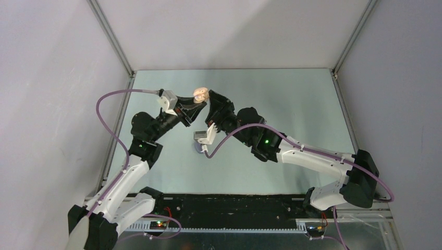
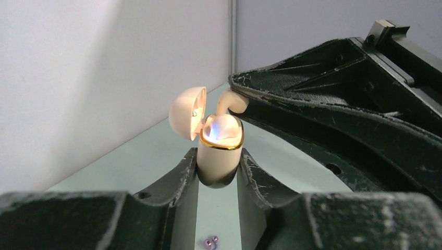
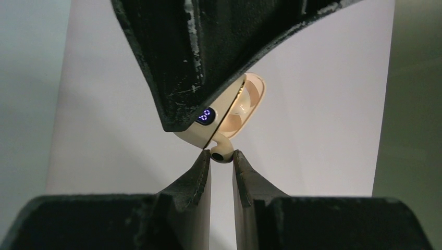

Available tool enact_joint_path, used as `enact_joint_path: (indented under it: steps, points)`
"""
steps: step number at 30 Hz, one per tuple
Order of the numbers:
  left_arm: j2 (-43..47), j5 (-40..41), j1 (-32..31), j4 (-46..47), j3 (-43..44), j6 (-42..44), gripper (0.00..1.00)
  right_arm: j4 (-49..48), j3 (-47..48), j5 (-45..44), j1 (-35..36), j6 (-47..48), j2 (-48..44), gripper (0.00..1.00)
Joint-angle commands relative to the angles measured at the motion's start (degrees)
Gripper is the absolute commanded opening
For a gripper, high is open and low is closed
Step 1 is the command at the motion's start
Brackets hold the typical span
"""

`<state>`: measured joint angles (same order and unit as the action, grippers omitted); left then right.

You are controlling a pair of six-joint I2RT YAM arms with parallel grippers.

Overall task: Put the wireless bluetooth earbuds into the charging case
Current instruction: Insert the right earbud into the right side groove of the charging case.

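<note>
My left gripper (image 2: 219, 169) is shut on the lower body of a cream charging case (image 2: 220, 151) and holds it upright above the table, its lid (image 2: 186, 112) hinged open to the left. The case's well glows, and a blue display (image 3: 206, 115) is lit on its side. A cream-white earbud (image 3: 222, 154) is pinched at the very tips of my right gripper (image 3: 222, 157), its stem reaching into the open case (image 3: 237, 112). In the top view both grippers meet at the case (image 1: 200, 94). A small purple thing lies on the table below.
A small purple thing (image 1: 199, 150) sits on the pale green table (image 1: 292, 104), partly hidden under the right wrist. Grey walls with metal frame rails (image 1: 112, 41) close in the left, back and right sides.
</note>
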<state>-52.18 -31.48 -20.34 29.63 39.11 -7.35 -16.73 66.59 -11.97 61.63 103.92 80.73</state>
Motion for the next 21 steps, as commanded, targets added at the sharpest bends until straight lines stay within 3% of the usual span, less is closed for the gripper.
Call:
enact_joint_path:
  steps: [1,6,9,11,14,17,21]
  points:
    - [-0.1,1.4,-0.4,5.6,-0.2,-1.9,0.0,3.5,2.3,3.5,0.3,3.4,-1.4,0.05]
    - [0.1,1.3,-0.4,5.9,-0.9,-1.4,0.0,5.0,2.3,4.6,0.3,4.6,-1.8,0.29]
    - [0.4,1.4,-0.4,6.1,-1.7,-1.0,0.0,4.4,2.3,4.9,0.3,4.8,-2.3,0.56]
    - [0.7,1.3,-0.4,6.3,-2.1,-0.8,0.0,3.8,2.4,4.8,0.3,5.0,-2.9,0.66]
    - [1.0,0.9,-0.3,6.2,-2.5,-0.3,0.0,6.9,3.5,3.6,0.5,4.0,-5.1,0.71]
    - [1.2,0.2,-0.2,5.7,-2.8,0.4,0.0,17.7,6.3,3.0,0.5,-2.4,-8.3,0.83]
    - [0.8,-4.4,1.0,6.2,-2.7,0.5,0.0,41.1,16.2,7.1,-0.7,-21.4,-12.4,0.97]
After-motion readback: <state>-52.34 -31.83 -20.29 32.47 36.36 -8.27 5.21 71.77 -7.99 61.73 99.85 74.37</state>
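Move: The right fingers already have the right earbud at the case's groove; the charging case's middle is about 2 cm left of this hand, level with it fore and aft, and 3 cm lower. The open lid is 2 cm ahead, 3 cm left and 1 cm lower. From the left hand, which grips the case, the earbud is 1 cm ahead, 2 cm right and 3 cm up. Right hand sinks 1 cm, opens wide to release the earbud, then retreats right and back some 3 cm. ##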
